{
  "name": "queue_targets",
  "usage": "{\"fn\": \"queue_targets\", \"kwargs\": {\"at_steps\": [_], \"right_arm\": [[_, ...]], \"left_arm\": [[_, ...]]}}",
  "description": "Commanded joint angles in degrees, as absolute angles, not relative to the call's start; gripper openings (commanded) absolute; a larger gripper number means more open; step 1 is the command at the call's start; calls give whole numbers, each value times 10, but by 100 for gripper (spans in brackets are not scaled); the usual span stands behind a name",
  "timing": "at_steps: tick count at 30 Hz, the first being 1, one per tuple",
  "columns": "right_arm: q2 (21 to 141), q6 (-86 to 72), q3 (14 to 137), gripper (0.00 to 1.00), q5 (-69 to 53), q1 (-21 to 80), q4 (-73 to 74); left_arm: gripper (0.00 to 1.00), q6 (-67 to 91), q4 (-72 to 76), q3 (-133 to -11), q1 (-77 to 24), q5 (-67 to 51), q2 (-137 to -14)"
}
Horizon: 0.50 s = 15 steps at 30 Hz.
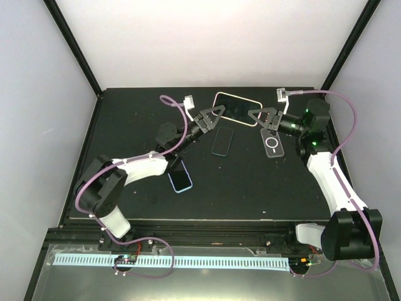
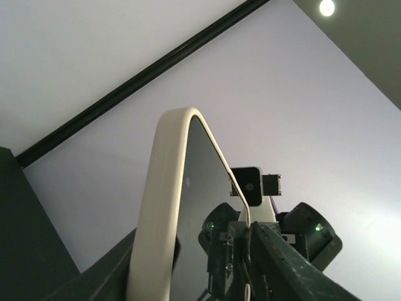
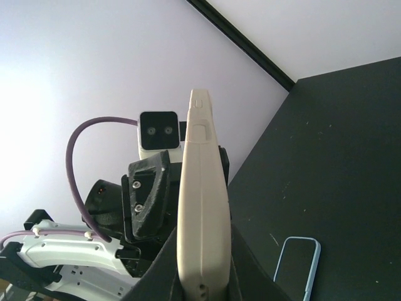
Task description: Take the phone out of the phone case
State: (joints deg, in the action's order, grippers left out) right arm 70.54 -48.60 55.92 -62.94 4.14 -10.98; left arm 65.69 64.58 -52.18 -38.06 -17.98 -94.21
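Note:
The phone (image 1: pixel 237 108) sits in a cream phone case (image 2: pixel 158 207) and hangs in the air over the back of the table, between both arms. My left gripper (image 1: pixel 216 118) holds its left end. In the left wrist view that gripper (image 2: pixel 207 241) has one finger against the thick cream edge and the other against the thin rim, with the dark screen (image 2: pixel 200 194) between them. My right gripper (image 1: pixel 255 116) pinches the right end. In the right wrist view this gripper (image 3: pixel 203 248) is shut flat on the case's (image 3: pixel 202 188) front and back.
On the black table (image 1: pixel 250 194) lie a dark phone with a teal rim (image 1: pixel 222 141), a blue-rimmed phone (image 1: pixel 180 177) near the left arm, and a clear case with a ring (image 1: pixel 273 144). The blue-rimmed phone (image 3: pixel 297 266) also shows below the right wrist.

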Motion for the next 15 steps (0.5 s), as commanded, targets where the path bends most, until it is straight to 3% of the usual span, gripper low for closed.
{"fn": "queue_targets", "kwargs": {"at_steps": [1, 6, 8, 10, 11, 13, 15], "right_arm": [[698, -521, 545, 1, -615, 47, -176], [696, -515, 531, 1, -607, 53, -174], [696, -505, 532, 4, -610, 54, -164], [695, -481, 536, 20, -617, 54, -142], [696, -456, 541, 34, -624, 54, -121], [695, -373, 561, 51, -639, 54, -38], [696, -250, 592, 57, -641, 54, 89]], "left_arm": [[38, 669, 713, -553, -388, -177, -948], [17, 666, 730, -543, -387, -178, -948], [14, 664, 737, -532, -387, -180, -944], [9, 661, 749, -518, -383, -180, -938], [7, 661, 754, -509, -380, -183, -933], [5, 661, 758, -488, -367, -199, -916], [4, 659, 753, -460, -348, -224, -891]]}}
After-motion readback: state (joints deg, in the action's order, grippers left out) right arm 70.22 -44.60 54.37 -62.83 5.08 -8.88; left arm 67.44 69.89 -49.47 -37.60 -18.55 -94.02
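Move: The phone in its beige case hangs between the two hands, roughly level with them. Its middle is about 6 cm right and 2 cm ahead of the half-open left hand; from the right hand, still pinching its right end, it is 5 cm left and 2 cm ahead. On the table some 35 cm below the left hand, a loose phone lies about 9 cm ahead and 4 cm right, and the blue-cased phone about 9 cm back and 13 cm left. The left hand stays nearly in place, drifting only about 1 cm, while its fingers close from half open and pinch the left end of the beige case, which they already straddle. The right hand keeps its hold until the left has nearly shut, then opens to about half width and sinks some 1.5 cm, its parted fingers still around the case's right end. ##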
